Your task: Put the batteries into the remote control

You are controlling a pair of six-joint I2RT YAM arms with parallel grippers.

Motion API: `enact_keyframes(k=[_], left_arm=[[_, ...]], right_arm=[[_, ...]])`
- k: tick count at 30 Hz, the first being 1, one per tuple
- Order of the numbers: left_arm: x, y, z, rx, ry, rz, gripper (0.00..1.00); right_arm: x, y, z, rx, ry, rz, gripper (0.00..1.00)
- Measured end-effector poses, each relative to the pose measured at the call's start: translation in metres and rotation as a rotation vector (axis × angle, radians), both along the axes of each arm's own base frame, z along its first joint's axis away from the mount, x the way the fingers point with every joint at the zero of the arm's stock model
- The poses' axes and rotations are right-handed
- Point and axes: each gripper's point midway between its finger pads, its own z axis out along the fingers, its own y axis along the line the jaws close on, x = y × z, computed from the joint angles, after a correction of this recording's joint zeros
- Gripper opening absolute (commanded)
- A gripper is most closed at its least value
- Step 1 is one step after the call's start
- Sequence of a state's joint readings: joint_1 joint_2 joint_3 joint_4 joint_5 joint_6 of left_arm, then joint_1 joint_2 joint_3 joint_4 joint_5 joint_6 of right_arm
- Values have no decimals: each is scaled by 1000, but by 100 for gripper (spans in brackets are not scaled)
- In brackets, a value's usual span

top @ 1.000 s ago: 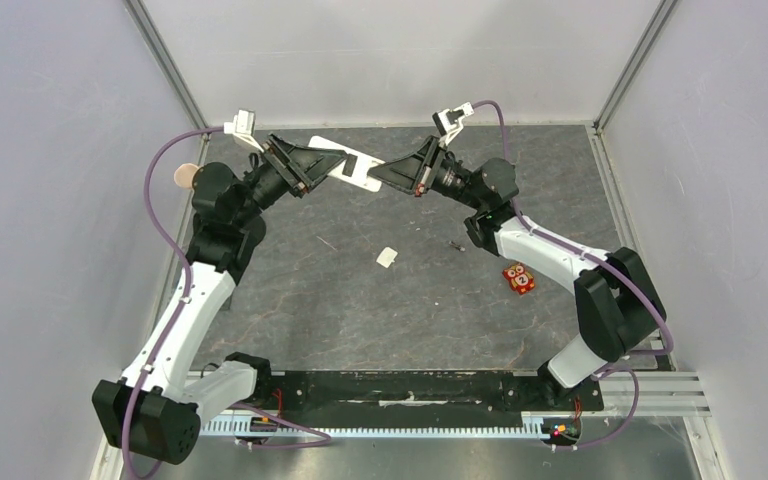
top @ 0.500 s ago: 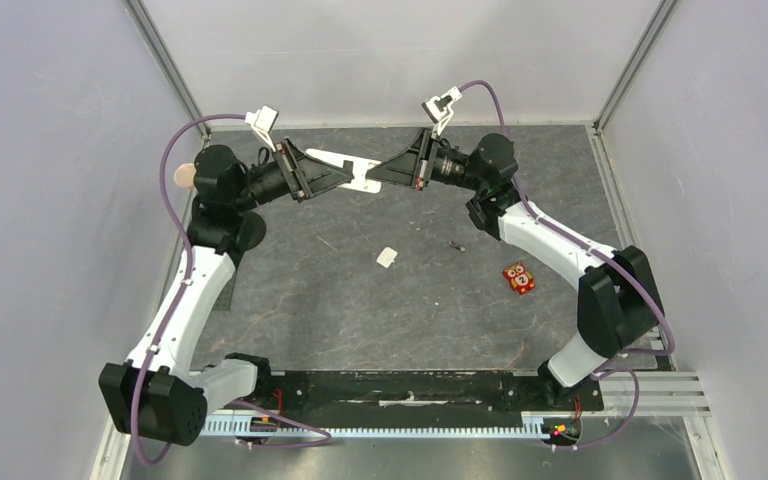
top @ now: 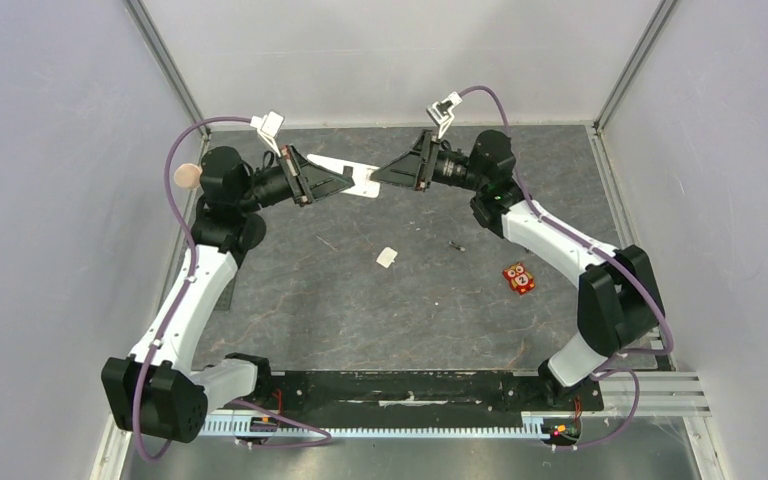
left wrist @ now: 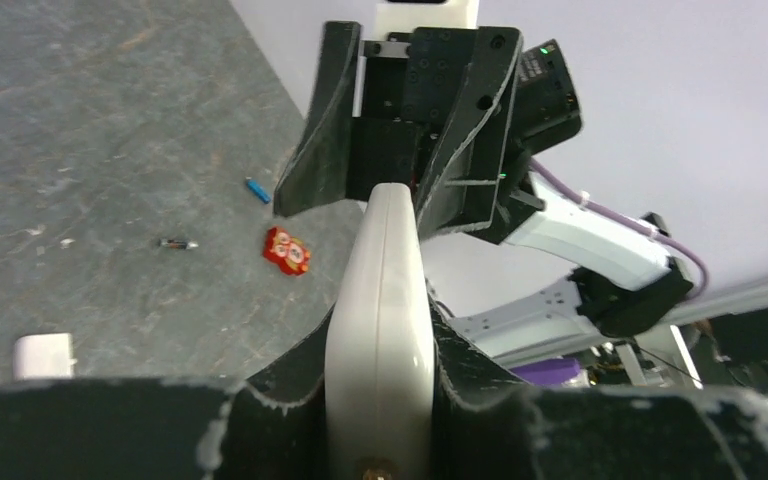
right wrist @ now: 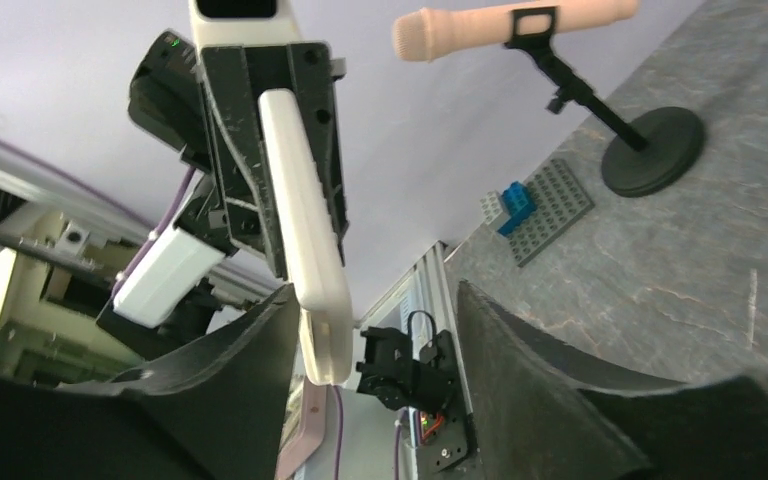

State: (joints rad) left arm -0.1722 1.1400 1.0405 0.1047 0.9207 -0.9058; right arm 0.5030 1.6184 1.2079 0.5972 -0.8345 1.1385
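Note:
The white remote control [top: 358, 178] is held above the far part of the table, seen edge-on in the left wrist view [left wrist: 380, 300]. My left gripper [top: 345, 180] [left wrist: 380, 330] is shut on its near end. My right gripper [top: 380, 178] [right wrist: 375, 295] stands open round the remote's other end [right wrist: 310, 250], which lies close to one finger with a wide gap to the other. On the table lie a blue battery [left wrist: 257, 190] and a dark battery [left wrist: 177, 243] [top: 457, 245].
A small white cover piece [top: 387, 257] [left wrist: 42, 355] lies mid-table. An orange owl-faced square [top: 519, 278] [left wrist: 287, 250] sits to the right. At the far left stand a microphone [right wrist: 510, 25] on a black stand [right wrist: 653, 150] and a grey brick plate [right wrist: 550, 205].
My left gripper has closed on the remote and my right gripper has opened, letting go of it. Both arms shifted slightly downward.

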Motion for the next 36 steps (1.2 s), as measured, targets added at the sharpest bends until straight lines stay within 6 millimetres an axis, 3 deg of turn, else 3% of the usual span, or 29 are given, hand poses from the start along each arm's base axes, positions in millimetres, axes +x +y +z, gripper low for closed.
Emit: enact_keyframes(k=[6,11,18,23,26,28,30,36], left_arm=[[25,20,-41,82,40,164,2],[41,42,-77,167,93,315,2],[45,52,-80,203,71,386,2],[46,53,-80,206,66,393,2],[46,53,-82,206,68,392,2],[47,53,-84,207,73,391,2],[48,52,-86,209,80,387,2],[51,51,-94,216,104,380,2]], right_arm=[[35,-43,-41,-141,48,-228,66],[67,-87,-94,-413,59,-513,63],[78,-172,-194,-916,177,-803,62],[74,-228,-244,-1202,248,-899,64],[69,-264,-265,-1326,300,-924,64],[67,-275,-270,-1348,312,-914,64],[65,-274,-274,-1331,308,-867,64],[58,-238,-278,-1273,243,-693,60]])
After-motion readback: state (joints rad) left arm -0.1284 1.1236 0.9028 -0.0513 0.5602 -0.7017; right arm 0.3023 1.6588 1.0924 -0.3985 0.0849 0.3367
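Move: The black battery lies on the table about 5 cm ahead of the open right hand, 18 cm to its right and 34 cm below. The blue battery is some 17 cm to the right of the black one and level with it; the white cover is about 16 cm to the left of the black one and 3 cm nearer. The remote's middle is roughly 5 cm left of the right hand, at its height. From the left hand, the black battery is some 9 cm ahead, 21 cm right and 36 cm down. Down and to the right the right hand swings, about 28 cm lower, away from the remote and past the black battery, going forward at first. It then comes back left some 3 cm towards that battery, fingers still open, wrist turned from pointing left to pointing down and forward. The left hand keeps its hold on the remote, sinking about 9 cm while drawing left and forward and turning counter-clockwise. ##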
